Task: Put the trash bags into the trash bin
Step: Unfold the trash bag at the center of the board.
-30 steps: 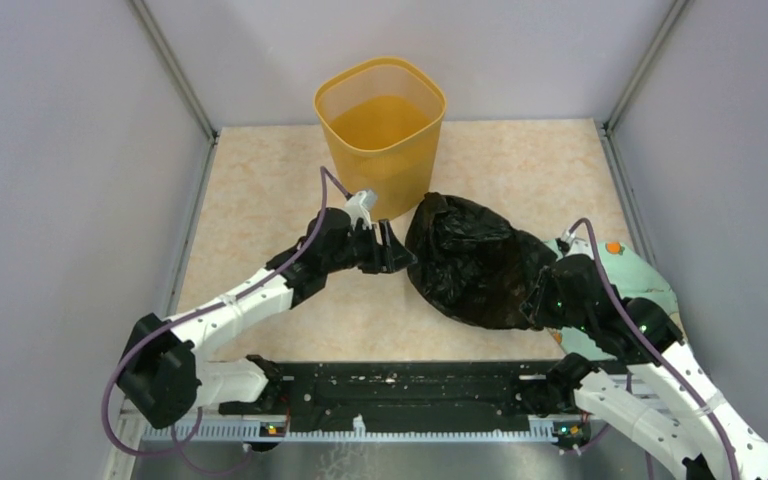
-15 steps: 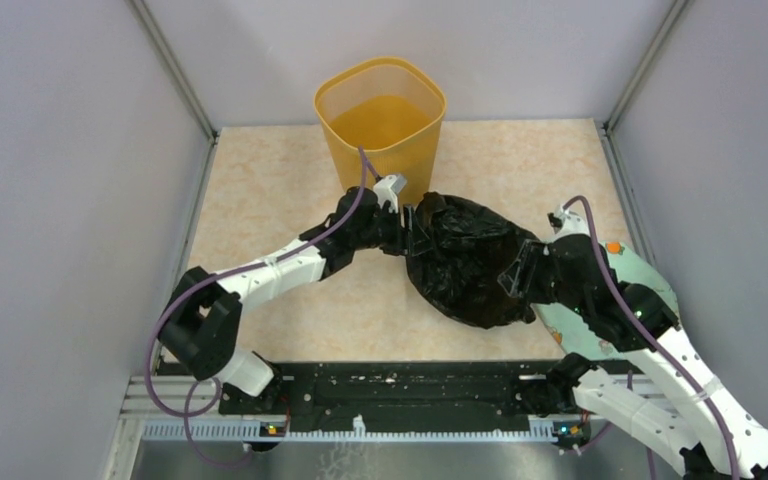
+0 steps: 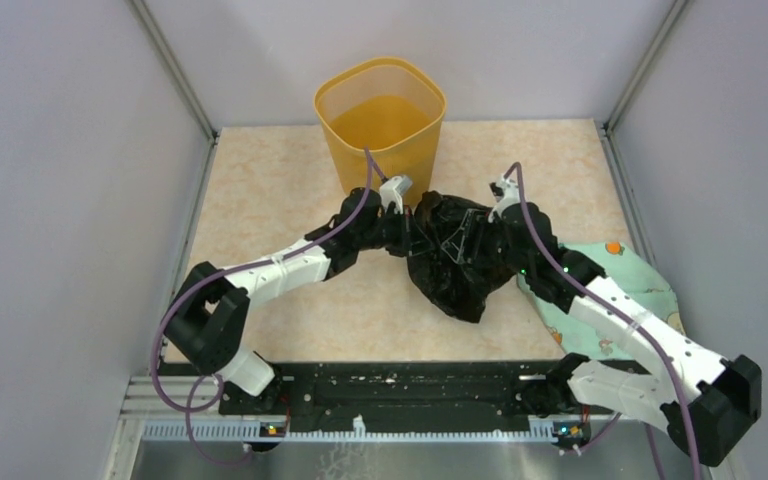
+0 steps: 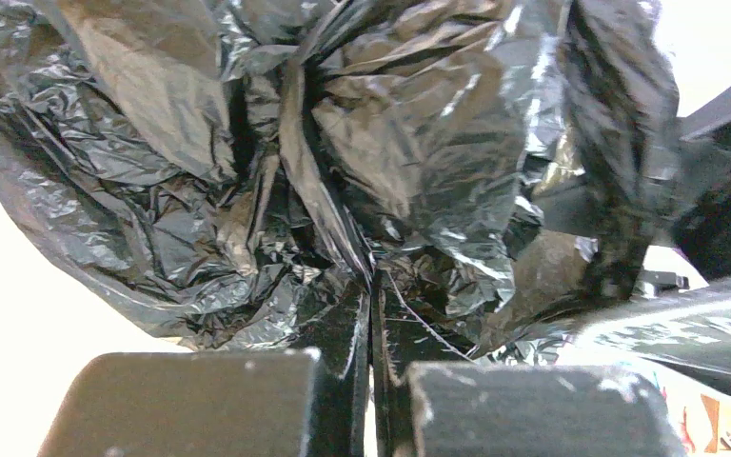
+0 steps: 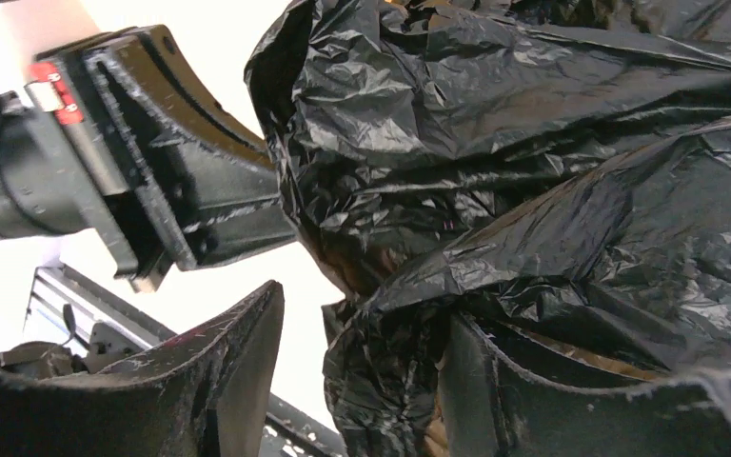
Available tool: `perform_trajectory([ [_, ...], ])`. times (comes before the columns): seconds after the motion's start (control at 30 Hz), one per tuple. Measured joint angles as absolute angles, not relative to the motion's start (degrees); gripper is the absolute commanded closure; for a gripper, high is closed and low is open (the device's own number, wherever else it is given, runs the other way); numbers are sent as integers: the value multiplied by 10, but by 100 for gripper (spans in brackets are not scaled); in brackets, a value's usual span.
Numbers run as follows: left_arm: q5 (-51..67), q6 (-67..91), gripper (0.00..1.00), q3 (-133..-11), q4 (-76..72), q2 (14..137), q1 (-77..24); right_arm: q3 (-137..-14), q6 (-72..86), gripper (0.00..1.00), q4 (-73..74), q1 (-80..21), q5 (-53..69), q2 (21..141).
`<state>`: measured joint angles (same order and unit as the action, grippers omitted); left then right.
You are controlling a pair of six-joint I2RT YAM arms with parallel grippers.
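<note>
A crumpled, glossy black trash bag [image 3: 457, 272] lies on the table just in front of the mustard-yellow trash bin [image 3: 380, 120], which stands upright at the back. My left gripper [image 3: 413, 235] is at the bag's left edge, and in the left wrist view this gripper [image 4: 373, 286] is shut on a fold of the black trash bag [image 4: 343, 143]. My right gripper [image 3: 468, 238] reaches over the bag's top from the right. In the right wrist view it [image 5: 362, 352] is open, with a hanging bunch of the bag [image 5: 390, 371] between its fingers, against the right one and apart from the left.
A pale green patterned cloth [image 3: 615, 290] lies on the table at the right, partly under the right arm. Grey walls close in the left, right and back sides. The black rail [image 3: 400, 385] with both arm bases runs along the near edge.
My left gripper went right to the bag and shut on its left edge. My right gripper opened and moved up-left over the bag. The bag bunched up narrower.
</note>
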<state>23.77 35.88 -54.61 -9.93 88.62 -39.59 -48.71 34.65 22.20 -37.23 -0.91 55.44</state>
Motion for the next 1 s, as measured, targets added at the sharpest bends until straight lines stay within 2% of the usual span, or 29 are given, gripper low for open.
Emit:
perform_trajectory([
  [0.13, 244, 359, 100, -543, -101, 876, -399, -470, 345, 56, 162, -379, -12, 592],
  [0.33, 246, 357, 100, -542, -97, 856, -399, -442, 346, 57, 109, -381, -14, 624],
  [0.37, 246, 356, 100, -542, -94, 854, -399, -438, 347, 60, 103, -382, -14, 624],
  [0.43, 246, 354, 100, -542, -89, 850, -399, -435, 348, 75, 92, -386, -14, 624],
  [0.5, 246, 352, 100, -540, -85, 846, -399, -435, 347, 98, 83, -388, -14, 624],
  [0.73, 226, 341, 100, -534, -42, 795, -399, -435, 349, 100, 90, -389, -47, 634],
  [1.0, 174, 323, 100, -531, 22, 666, -398, -435, 350, 100, 139, -389, -108, 643],
])
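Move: The right hand, open, has a loose fold of the trash bag between and just beyond its fingers, about 2 cm ahead, 2 cm to its left and 3 cm below. From this hand the trash bin stands some 18 cm ahead and 12 cm left, and the green cloth about 30 cm right, 4 cm back and 15 cm below. The left hand already pinches the bag's edge; the trash bag's body hangs some 4 cm to its right, 2 cm back and 8 cm below, and the trash bin is about 18 cm ahead and 9 cm left. The right hand sinks onto the trash bag's fold, edging a few centimetres forward and left, and shuts its half-open fingers to pinch the plastic, then draws it about 3 cm to the right and 3 cm farther down with a slight roll of the wrist. The left hand keeps its shut grip on the bag's edge, at first easing up and back a little, then lifting faster to end about 9 cm higher, 5 cm left and 3 cm back, its wrist tilting some 10 degrees as the two hands part. ##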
